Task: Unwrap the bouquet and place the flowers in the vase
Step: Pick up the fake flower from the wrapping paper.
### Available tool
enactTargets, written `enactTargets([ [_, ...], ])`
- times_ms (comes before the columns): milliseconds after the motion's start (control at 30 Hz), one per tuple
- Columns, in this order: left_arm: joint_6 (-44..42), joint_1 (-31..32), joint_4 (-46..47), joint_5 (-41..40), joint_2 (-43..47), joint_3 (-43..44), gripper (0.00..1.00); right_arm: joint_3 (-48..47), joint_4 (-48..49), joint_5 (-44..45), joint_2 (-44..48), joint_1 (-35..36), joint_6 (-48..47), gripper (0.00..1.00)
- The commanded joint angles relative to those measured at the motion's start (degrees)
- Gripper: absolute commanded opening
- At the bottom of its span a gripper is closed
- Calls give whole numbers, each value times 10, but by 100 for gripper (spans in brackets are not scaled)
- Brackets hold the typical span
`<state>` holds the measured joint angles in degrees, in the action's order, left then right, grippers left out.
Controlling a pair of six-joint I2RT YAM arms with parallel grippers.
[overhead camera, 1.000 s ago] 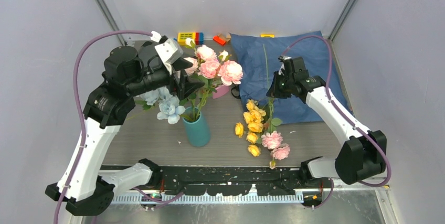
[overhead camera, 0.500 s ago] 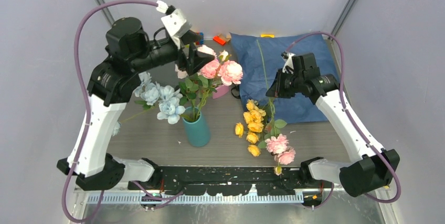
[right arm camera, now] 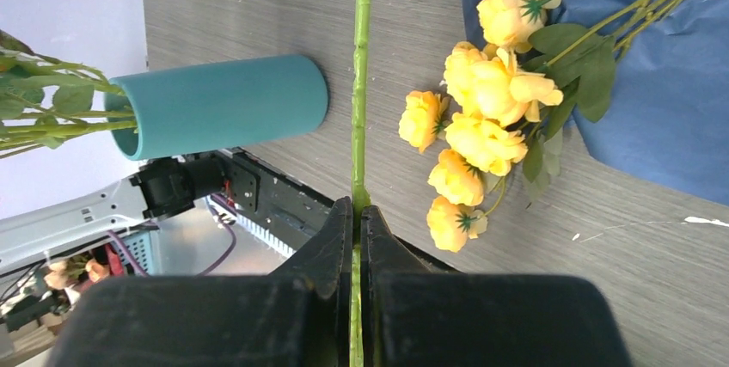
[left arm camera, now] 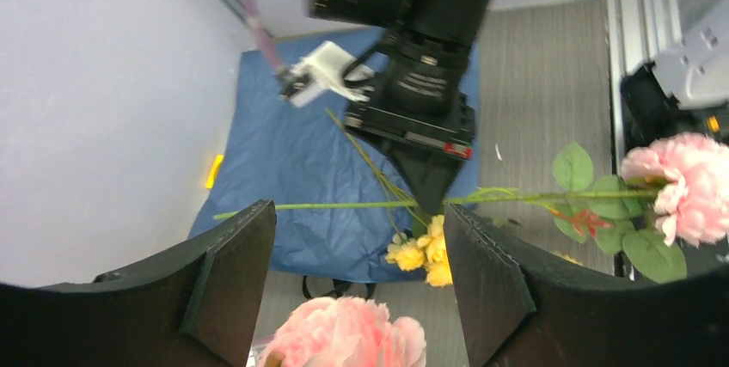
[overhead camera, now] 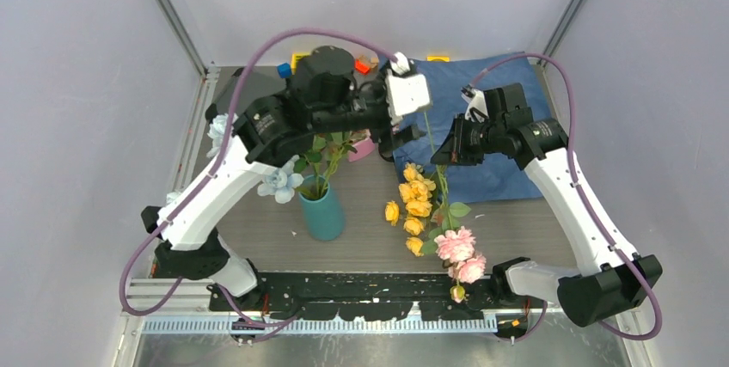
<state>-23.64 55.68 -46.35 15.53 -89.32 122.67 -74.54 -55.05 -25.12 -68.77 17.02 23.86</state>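
Note:
The teal vase [overhead camera: 322, 212] stands left of centre with pale blue flowers [overhead camera: 277, 180] and green stems in it. My right gripper [overhead camera: 440, 159] is shut on the green stem [right arm camera: 361, 83] of a pink flower, whose blooms [overhead camera: 456, 247] hang by the front rail. A bunch of yellow flowers [overhead camera: 417, 204] lies on the table beside that stem. The blue paper wrap [overhead camera: 507, 118] lies flat at the back right. My left gripper [overhead camera: 402, 139] stands open above the middle, close to the right gripper. In the left wrist view the held stem [left arm camera: 344, 205] crosses beyond its fingers and a pink bloom [left arm camera: 344, 341] shows below them.
Small coloured blocks [overhead camera: 361, 64] lie along the back wall. A black ribbon [left arm camera: 331, 285] lies at the paper's left edge. The black rail [overhead camera: 361, 290] runs along the table's front edge. The left arm's purple cable [overhead camera: 258, 66] arcs high over the vase.
My left arm has swung from behind and left of the vase to the right, toward the held stem. My right gripper has lifted the pink flower higher.

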Motion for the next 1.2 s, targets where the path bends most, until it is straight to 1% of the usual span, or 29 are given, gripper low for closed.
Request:
enactTargets([
  [0,-66,40,55,-17,42,-83,74,-25,-13,-37,-7,-7,33,0],
  [100,-88,64,127,2,89,-193,74,-26,-14,-59,-14,-15,40,0],
  [200,-109,85,205,-6,133,-304,75,-31,-14,-90,-22,-22,47,0],
  [267,-117,92,238,-8,147,-349,75,-33,-14,-112,-25,-24,52,0],
  [367,-132,104,252,-6,151,-384,73,-35,-15,-148,-28,-25,58,0],
  [533,-152,118,266,-5,150,-420,73,-34,-21,-169,-27,-25,64,0],
  [767,-178,136,267,-12,136,-424,72,-41,-21,-192,-31,-24,69,0],
  [1167,-224,173,253,-66,114,-441,68,-46,-17,-218,-26,-24,79,0],
])
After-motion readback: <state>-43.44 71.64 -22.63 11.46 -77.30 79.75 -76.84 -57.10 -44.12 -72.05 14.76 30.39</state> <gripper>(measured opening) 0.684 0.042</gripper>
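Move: The pink flower hangs from the right fingers. Its free stem, below their grip, lies about 12 cm to the left hand's right, 6 cm back and some 22 cm below. Its pink blossoms are at the same depth, 17 cm back and 14 cm right of the left hand. The yellow flowers lie 4 cm back, 6 cm right and about 44 cm below it. From the right hand, that free stem is 9 cm back, 2 cm left and level. No new touch yet: the left hand, fingers wide open, drops about 14 cm towards the pink flower's free stem, drawing back some 8 cm and edging right, quick at first and then slow, while it turns about 20 degrees, mostly clockwise and tilting. The right hand keeps its pinch on the stem, bringing it roughly 5 cm left, up and back as its fingers swing flatter towards the left. ##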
